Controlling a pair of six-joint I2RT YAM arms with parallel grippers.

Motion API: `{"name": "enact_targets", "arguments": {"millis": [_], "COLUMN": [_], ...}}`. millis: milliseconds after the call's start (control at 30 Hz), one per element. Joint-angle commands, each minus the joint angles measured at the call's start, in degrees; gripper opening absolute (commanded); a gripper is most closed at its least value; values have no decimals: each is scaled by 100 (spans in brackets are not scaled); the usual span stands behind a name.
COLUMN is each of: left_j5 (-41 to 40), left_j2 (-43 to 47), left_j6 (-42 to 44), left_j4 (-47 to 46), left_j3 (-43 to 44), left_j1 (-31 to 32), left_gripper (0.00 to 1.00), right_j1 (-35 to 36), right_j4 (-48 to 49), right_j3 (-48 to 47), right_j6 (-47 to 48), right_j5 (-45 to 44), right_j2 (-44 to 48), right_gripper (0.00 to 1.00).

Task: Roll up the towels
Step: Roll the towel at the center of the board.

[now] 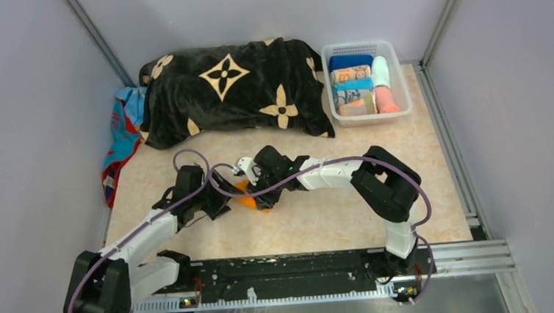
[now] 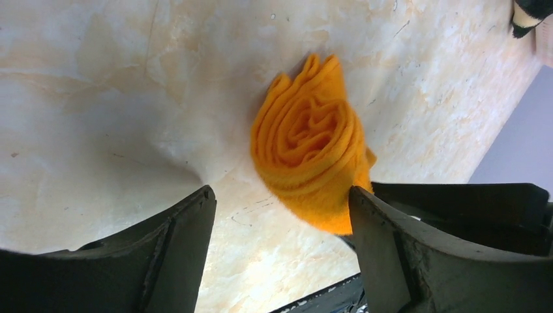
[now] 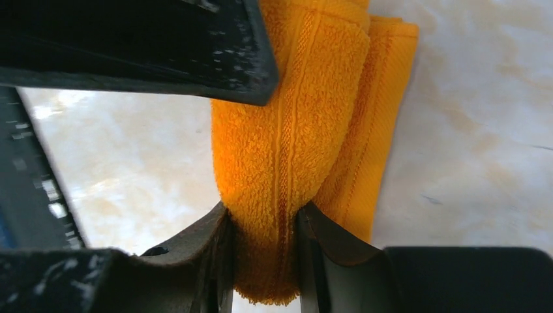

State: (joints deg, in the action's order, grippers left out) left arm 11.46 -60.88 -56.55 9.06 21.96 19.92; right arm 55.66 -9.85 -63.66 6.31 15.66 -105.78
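An orange towel [image 1: 249, 200], rolled into a spiral [image 2: 306, 140], lies on the table in front of the arm bases. My right gripper [image 1: 249, 174] is shut on it. In the right wrist view its jaws [image 3: 264, 212] pinch a fold of the orange terry cloth [image 3: 287, 130]. My left gripper [image 1: 221, 188] stands open just left of the roll. The roll's end shows between its wide-apart fingers [image 2: 282, 195] and brushes the right one. A red-and-turquoise patterned towel [image 1: 119, 138] lies by the left wall, partly under the blanket.
A big black blanket with cream flowers [image 1: 232, 89] lies heaped at the back. A white plastic basket [image 1: 358, 45] at the back right holds several rolled towels [image 1: 354, 85]. A dark finger of the left gripper [image 3: 163, 52] crosses the top of the right wrist view.
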Motion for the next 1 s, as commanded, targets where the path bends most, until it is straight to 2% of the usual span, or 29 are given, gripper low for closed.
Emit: {"name": "enact_targets", "arguments": {"millis": [0, 133, 233, 333, 400, 467, 567, 667, 767, 967], "left_j5": [-7, 131, 228, 319, 351, 349, 308, 318, 285, 336], "left_j2": [-4, -306, -571, -818, -915, -977, -1055, -1158, -1248, -1443], "left_j6": [-4, -6, -3, 30, 60, 86, 156, 229, 328, 487], "left_j4": [-34, -287, -479, -568, -593, -599, -535, -439, -339, -233], "left_j3": [-88, -113, -110, -87, -101, -142, -165, -144, -95, 44], "left_j1": [-41, -41, -41, -41, -45, -41, -41, -41, -41, -41], "left_gripper": [81, 80, 76, 68, 59, 52, 39, 38, 38, 39], "right_j1": [-95, -347, -499, -642, -685, -679, -616, -329, 5, 652], "right_j4": [-833, -757, -685, -650, -620, -590, -539, -759, -855, -813], "right_j3": [-167, -241, -270, -300, -283, -224, -51, 9, 7, -270], "right_j6": [-449, -702, -900, -1133, -1230, -1267, -1232, -948, -704, -71], "right_j5": [1860, 2685, 2928, 2856, 2715, 2519, 1870, 731, -345, -1700], "right_j2": [-474, -706, -880, -1004, -994, -838, -331, 226, 649, 991], "right_gripper": [22, 22, 21, 23, 25, 30, 48, 63, 70, 74]}}
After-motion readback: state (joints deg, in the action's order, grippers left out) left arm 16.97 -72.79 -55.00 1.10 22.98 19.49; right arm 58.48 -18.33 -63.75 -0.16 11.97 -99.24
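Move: The orange towel's half-made roll has its middle about 7 cm to the right of the open left hand, 1 cm nearer the base and 3 cm below; its near, left end lies almost under those fingers. The right hand still grips the roll's right end, with the middle 3 cm to its left and 1 cm ahead, level in height. From the left hand, the dark blanket lies about 29 cm ahead and 4 cm left. The right hand, still pinching the right end of the orange roll, draws it back towards the base about 3 cm while its wrist turns some 30 degrees, the fingertips swinging towards the base; it then opens, swings the wrist back and rises clear about 3 cm. Meanwhile the left hand sinks about 2 cm and drifts slightly right onto the roll's left end, closing its fingers to pinch the layers before the right hand lets go. ##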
